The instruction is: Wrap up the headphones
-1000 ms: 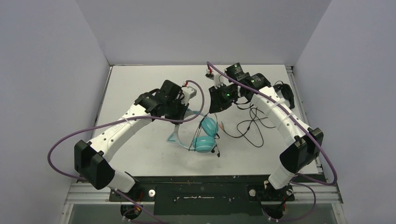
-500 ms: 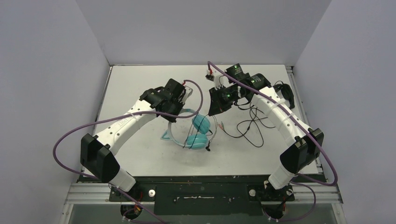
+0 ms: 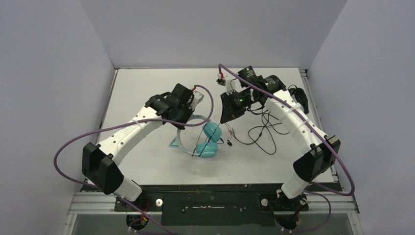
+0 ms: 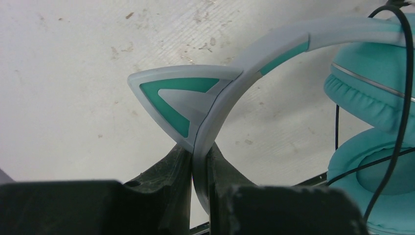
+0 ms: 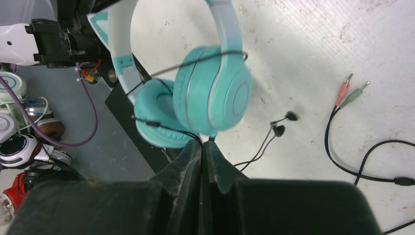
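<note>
The headphones (image 3: 211, 131) hang tilted over the middle of the table, teal ear cups low and to the right. My left gripper (image 3: 181, 125) is shut on their pale headband (image 4: 274, 49), just below a cat-ear point (image 4: 181, 93). In the right wrist view both ear cups (image 5: 215, 93) hang just ahead of my right gripper (image 5: 202, 144). That gripper is shut on the thin black cable (image 5: 169, 128) that loops around the cups. The cable also runs across the front of the cups. From above, my right gripper (image 3: 225, 119) sits right beside the cups.
A loose tangle of black cable (image 3: 262, 132) lies on the white table (image 3: 147, 88) right of the headphones, ending in pink and green plugs (image 5: 345, 93). All-black headphones (image 3: 298, 98) rest near the right edge, behind the right arm. Small black earbuds (image 5: 284, 123) dangle by my right gripper.
My left gripper has carried the headphones a little to the left. My right gripper's jaws have come together on the cable beside the cups.
</note>
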Controlling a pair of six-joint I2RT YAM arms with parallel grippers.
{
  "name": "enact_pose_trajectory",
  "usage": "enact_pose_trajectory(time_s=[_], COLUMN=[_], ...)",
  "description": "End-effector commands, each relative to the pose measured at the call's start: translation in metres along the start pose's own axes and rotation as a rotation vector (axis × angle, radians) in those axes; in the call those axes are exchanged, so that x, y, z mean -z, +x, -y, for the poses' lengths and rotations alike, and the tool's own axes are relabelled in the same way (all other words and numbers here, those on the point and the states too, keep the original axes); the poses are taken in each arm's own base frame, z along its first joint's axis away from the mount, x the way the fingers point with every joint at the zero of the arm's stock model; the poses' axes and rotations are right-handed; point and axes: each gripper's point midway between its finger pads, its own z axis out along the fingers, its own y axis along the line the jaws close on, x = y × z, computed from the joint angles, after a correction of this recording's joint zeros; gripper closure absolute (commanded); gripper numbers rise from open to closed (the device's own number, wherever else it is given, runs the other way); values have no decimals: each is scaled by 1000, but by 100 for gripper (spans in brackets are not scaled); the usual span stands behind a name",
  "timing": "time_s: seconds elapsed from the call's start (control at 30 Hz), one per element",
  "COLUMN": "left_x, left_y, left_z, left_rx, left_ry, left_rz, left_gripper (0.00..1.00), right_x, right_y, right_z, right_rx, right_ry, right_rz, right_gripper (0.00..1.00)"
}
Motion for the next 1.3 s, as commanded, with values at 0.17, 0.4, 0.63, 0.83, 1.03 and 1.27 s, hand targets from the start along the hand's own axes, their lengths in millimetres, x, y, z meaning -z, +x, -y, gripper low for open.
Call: enact_pose_trajectory(time_s=[0.17,0.4,0.63,0.83,1.03,1.27], left_x=[29,48,69,92,114,142], left_y=[-29,-36,-44,-47,-49,-56], left_z=[59,72,65,57,41,44], left_rx=[5,82,259,340,474,574], left_ry=[352,430,391,366,283,332], left_rz=[180,220,200,201,168,185], left_gripper=[100,100,100,100,100,100], right_x=[6,-2,12,38,46,46], right_y=[-54,-43,-47,-52,-37,-15], right_z=[-4,27,42,47,51,43], right_rx=[104,95,58,34,71,170], right_ry=[-9,80,103,83,55,26], right_rz=[201,237,383,532,663,845], right_gripper=[100,79,68,61,36,18])
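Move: Under and to the left of the right hand, which still pinches the earbud cable, is the headphones' far ear cup: about 4 cm left, 1 cm ahead and 7 cm below. The near cup lies some 5 cm back, 6 cm left and 8 cm down; the earbuds dangle about 4 cm ahead, 4 cm right and 15 cm below. From the left hand, gripping the headband, the far cup is about 12 cm right, 1 cm back and 1 cm lower. Carrying the headband in a closed grip, the left hand shifts about 4 cm back and as much right, then lifts some 10 cm, rolling its left side down about 25 degrees. The right hand takes the cable a little forward, left and up, opens and lets go of it, dips, moves right and farther forward, then eases back, opening wide. ##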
